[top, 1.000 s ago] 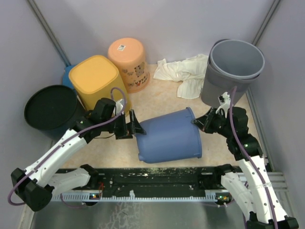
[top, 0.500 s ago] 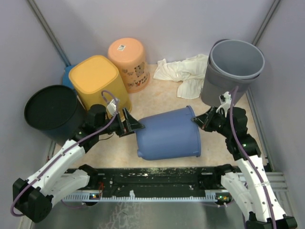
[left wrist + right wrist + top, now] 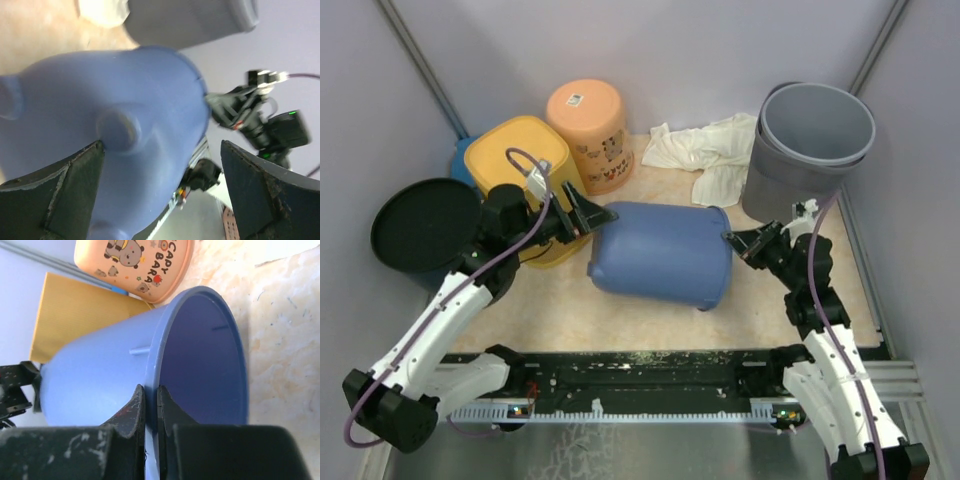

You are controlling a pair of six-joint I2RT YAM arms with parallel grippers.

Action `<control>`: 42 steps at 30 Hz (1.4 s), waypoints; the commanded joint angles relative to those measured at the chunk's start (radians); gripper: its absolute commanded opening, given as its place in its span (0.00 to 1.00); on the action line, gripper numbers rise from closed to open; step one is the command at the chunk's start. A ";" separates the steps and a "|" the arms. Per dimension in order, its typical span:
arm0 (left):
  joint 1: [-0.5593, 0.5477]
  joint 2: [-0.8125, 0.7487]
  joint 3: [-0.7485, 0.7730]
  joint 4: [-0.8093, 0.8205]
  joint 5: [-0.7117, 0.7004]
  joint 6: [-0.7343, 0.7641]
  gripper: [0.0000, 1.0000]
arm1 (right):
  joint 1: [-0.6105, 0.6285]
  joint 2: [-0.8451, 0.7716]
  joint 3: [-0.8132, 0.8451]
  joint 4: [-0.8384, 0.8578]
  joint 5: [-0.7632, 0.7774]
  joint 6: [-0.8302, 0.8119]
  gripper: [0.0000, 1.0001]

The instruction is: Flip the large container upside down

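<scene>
The large blue container (image 3: 660, 253) lies on its side in the middle of the floor, its bottom to the left and its open mouth to the right. My left gripper (image 3: 588, 215) is open with its fingers spread at the container's bottom (image 3: 120, 135), one finger (image 3: 55, 200) against it. My right gripper (image 3: 732, 240) is shut on the container's rim (image 3: 152, 365), one finger outside the wall and one inside the mouth.
A yellow upturned bin (image 3: 520, 160), an orange upturned bucket (image 3: 588, 125) and a black round tub (image 3: 425, 225) stand at the back left. A grey stacked bucket (image 3: 810, 140) and a white cloth (image 3: 705, 150) are at the back right.
The blue container has swung and lifted: its bottom end rose and moved back and left with my left gripper. My right gripper kept its hold on the rim.
</scene>
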 commanded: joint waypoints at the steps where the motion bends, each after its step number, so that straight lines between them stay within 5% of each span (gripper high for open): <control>1: -0.051 0.025 0.160 0.288 0.209 -0.044 0.98 | 0.049 0.009 -0.124 0.156 -0.234 0.248 0.00; 12: -0.065 0.161 0.194 0.472 0.292 -0.113 0.98 | 0.080 0.005 -0.365 0.410 -0.012 0.454 0.00; 20: -0.065 0.170 0.297 0.261 0.246 0.030 0.99 | 0.079 -0.062 -0.522 0.513 0.047 0.618 0.00; 35: -0.065 0.185 0.304 0.212 0.210 0.074 1.00 | -0.058 -0.618 -0.673 0.047 -0.010 0.741 0.00; 42: -0.065 0.181 0.297 0.204 0.206 0.079 1.00 | -0.059 -0.574 -0.662 0.015 -0.013 0.696 0.00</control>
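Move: On its side between the hands lies the large blue container, its rim already pinched by the right fingers; its middle is about 14 cm left of the right hand, 3 cm back and 8 cm below. From the open left hand, at the closed end, that middle is some 13 cm right, 7 cm back and 9 cm down. The orange bin stands 17 cm ahead of the left hand, the yellow one 16 cm left and 5 cm ahead, both some 13 cm lower. Rolling its wrist some 40 degrees, left side up, the right hand keeps its pinch on the rim, shifting first about 4 cm left, then back right past its start, and ending nearly 4 cm farther back and slightly lower. The open left hand shoots up about 11 cm at the container's closed end and 5 cm to the right, its fingers tilting upward, then hovers there. ##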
